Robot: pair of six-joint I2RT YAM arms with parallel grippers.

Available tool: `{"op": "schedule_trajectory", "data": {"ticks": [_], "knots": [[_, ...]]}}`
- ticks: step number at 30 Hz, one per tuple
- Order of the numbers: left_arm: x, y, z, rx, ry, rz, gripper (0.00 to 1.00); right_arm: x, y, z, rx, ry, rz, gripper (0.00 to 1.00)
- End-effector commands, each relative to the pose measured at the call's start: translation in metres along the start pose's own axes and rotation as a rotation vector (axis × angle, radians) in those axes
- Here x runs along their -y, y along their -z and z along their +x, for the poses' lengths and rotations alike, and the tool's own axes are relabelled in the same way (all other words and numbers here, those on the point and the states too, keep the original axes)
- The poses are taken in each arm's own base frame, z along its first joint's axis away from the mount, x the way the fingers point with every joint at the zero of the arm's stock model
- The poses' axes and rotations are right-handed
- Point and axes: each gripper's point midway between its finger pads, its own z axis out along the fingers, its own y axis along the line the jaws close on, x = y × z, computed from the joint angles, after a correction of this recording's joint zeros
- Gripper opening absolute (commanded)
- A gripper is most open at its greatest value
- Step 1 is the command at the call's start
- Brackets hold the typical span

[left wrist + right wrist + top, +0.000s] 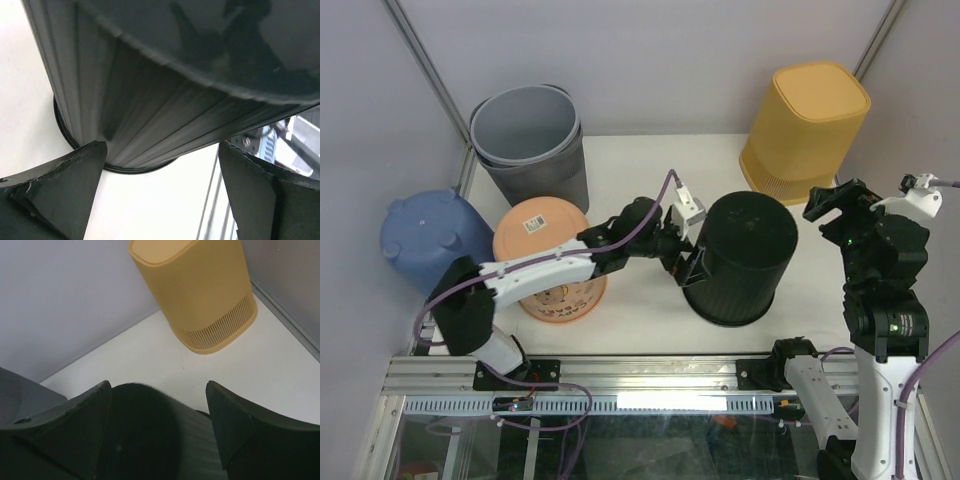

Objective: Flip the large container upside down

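Observation:
The large container (740, 260) is a black ribbed bin standing mouth-down on the white table (640, 170), its closed base facing up. My left gripper (682, 258) is open just beside its left wall. In the left wrist view the ribbed wall (150, 115) and its rim on the table fill the frame ahead of the open left gripper (162, 165), and nothing lies between the fingers. My right gripper (832, 205) hangs open to the container's right, above the table. The right wrist view has the black container (150, 440) below the open right gripper (159, 400), not gripped.
A yellow slatted bin (807, 130) stands upside down at the back right, also visible as the yellow bin (200, 295). Two stacked grey bins (530, 140) stand upright at the back left. A blue container (425, 235) and an orange one (552, 258) sit inverted at the left, under the left arm.

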Motion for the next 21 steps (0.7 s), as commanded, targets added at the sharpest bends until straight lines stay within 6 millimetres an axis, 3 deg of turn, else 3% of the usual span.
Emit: {"op": "schedule_trajectory", "data": {"ticks": [1,6,13,17,21], "knots": [[0.004,-0.046,-0.085,0.262,0.026,0.072,0.99,-0.024,0.02,-0.033,0.081,-0.017,-0.11,0.8],[0.006,-0.103,-0.118,0.305,0.025,0.158,0.99,-0.026,0.037,-0.053,0.134,-0.015,-0.117,0.8],[0.054,-0.149,-0.124,0.29,-0.028,0.317,0.99,-0.023,0.045,-0.063,0.173,-0.015,-0.104,0.81],[0.064,-0.143,-0.12,0.26,-0.06,0.325,0.99,-0.025,0.041,-0.059,0.155,-0.014,-0.11,0.81],[0.055,-0.101,-0.134,0.273,-0.132,0.207,0.99,-0.028,0.037,-0.053,0.128,0.002,-0.129,0.81]]}}
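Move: The upturned dark container stands right beside the left hand: its middle is about 12 cm to the right, 4 cm ahead and 5 cm lower. The yellow container lies some 34 cm ahead of that hand and 30 cm right; the peach one about 32 cm left and 6 cm ahead. From the raised right hand the dark container's middle is about 13 cm left, 3 cm ahead and 23 cm below. The open left gripper, already against the dark container's left side, keeps pushing the container right, sweeping nearly 19 cm rightward. It angles about 7 cm forward on the way, then draws back around 5 cm near the end while its rightward travel peters out, leaning over slightly. The open right hand clears upward about 6 cm and a little back, its fingers tipping up. ##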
